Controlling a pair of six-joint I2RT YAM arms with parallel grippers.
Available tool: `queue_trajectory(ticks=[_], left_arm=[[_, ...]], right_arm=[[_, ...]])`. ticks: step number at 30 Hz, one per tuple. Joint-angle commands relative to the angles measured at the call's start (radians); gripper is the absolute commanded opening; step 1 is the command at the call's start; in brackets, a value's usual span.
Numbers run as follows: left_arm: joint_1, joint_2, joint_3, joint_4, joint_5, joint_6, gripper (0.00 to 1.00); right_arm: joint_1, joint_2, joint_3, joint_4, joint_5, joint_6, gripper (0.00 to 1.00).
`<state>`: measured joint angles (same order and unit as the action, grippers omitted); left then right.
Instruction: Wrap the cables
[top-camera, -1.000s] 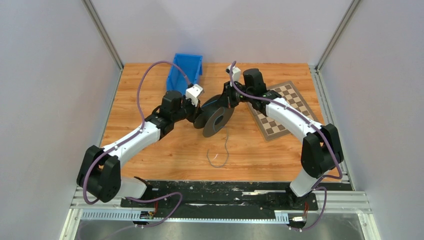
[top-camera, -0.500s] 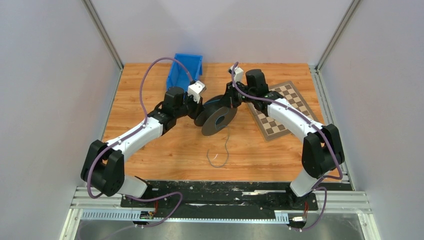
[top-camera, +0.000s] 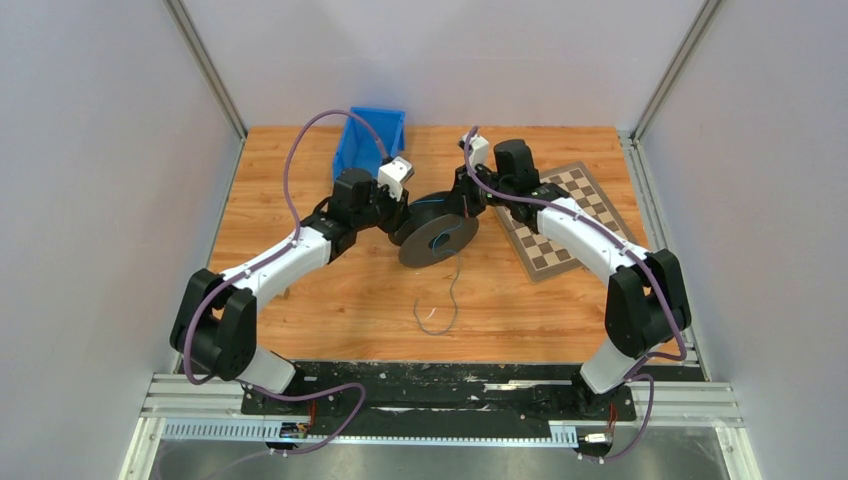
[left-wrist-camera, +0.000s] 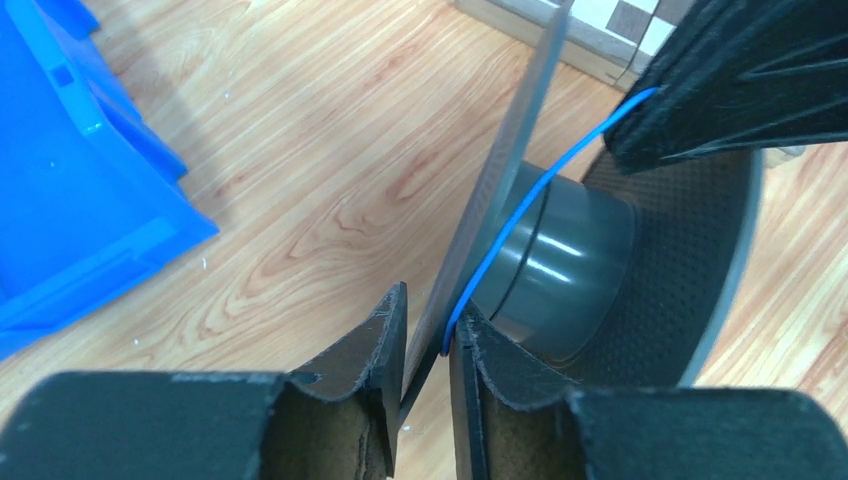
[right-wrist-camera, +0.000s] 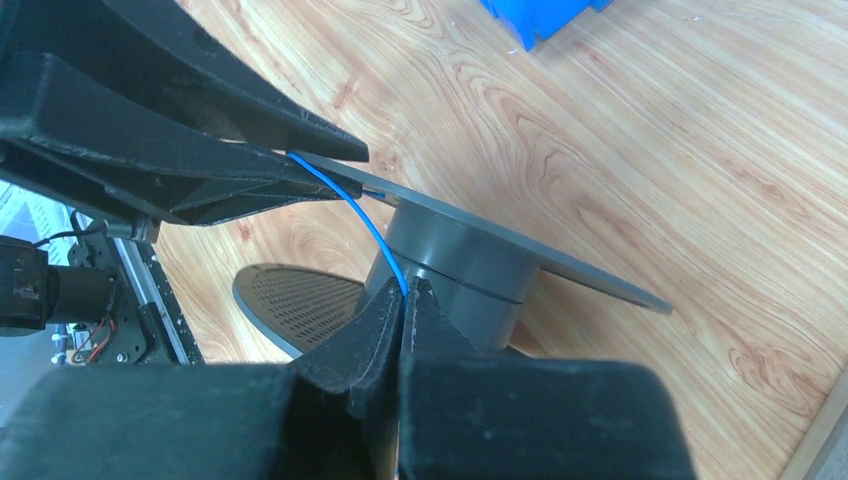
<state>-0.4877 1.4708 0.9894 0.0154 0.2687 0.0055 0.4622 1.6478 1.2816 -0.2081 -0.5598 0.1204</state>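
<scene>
The black spool (top-camera: 436, 238) is held tilted over mid-table between both grippers. My left gripper (top-camera: 403, 220) is slightly open around the edge of the spool's thin flange (left-wrist-camera: 500, 190), which sits between its jaws (left-wrist-camera: 427, 325). The cable (left-wrist-camera: 540, 195), a thin blue wire, runs across the grey hub (left-wrist-camera: 570, 265) to my right gripper (top-camera: 462, 203). In the right wrist view the right gripper (right-wrist-camera: 405, 292) is shut on the cable (right-wrist-camera: 365, 215) next to the hub (right-wrist-camera: 470, 262). The cable's loose tail (top-camera: 452, 290) hangs off the spool and curls on the table.
A blue bin (top-camera: 368, 140) stands at the far left behind my left gripper; it also shows in the left wrist view (left-wrist-camera: 70, 190). A checkerboard mat (top-camera: 560, 225) lies under my right arm. Grey walls close in both sides of the wooden table (top-camera: 300, 300).
My left arm has moved only a little, and the spool has turned to lie flatter. My right gripper has stayed by the spool's far side.
</scene>
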Motion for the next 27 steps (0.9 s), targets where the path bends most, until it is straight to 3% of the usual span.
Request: queue_trajectory(ticks=[1, 12, 27], left_arm=[[0.008, 0.042, 0.014, -0.079, -0.019, -0.027, 0.3], [0.009, 0.022, 0.011, -0.079, -0.018, -0.03, 0.34], [0.008, -0.087, -0.003, -0.132, -0.043, 0.023, 0.49]], right_arm=[[-0.002, -0.031, -0.017, -0.033, -0.02, -0.043, 0.0], [-0.003, -0.036, -0.039, -0.031, -0.016, -0.081, 0.0], [-0.002, -0.047, -0.031, -0.01, -0.05, -0.115, 0.0]])
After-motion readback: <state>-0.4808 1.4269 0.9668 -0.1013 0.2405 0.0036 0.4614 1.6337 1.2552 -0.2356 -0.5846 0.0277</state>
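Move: The spool's middle lies about 7 cm to the left hand's right, level with it in reach and 5 cm lower; its far flange's left rim already sits between the partly open left fingers. From the right hand, which keeps the blue cable pinched, the spool's middle is some 7 cm left, 3 cm back and 7 cm down. The blue bin stands about 19 cm ahead of the left hand, 7 cm left and 9 cm down. The spool's far flange stays straddled by the left fingers as they spread further and ease off the cable beside it; the left hand first sinks about 2 cm, then draws back and left by roughly 2 cm each, rising a little at the end. The right hand, still shut on the cable, lowers about 1.5 cm over the drum while drifting back, then starts up again. ##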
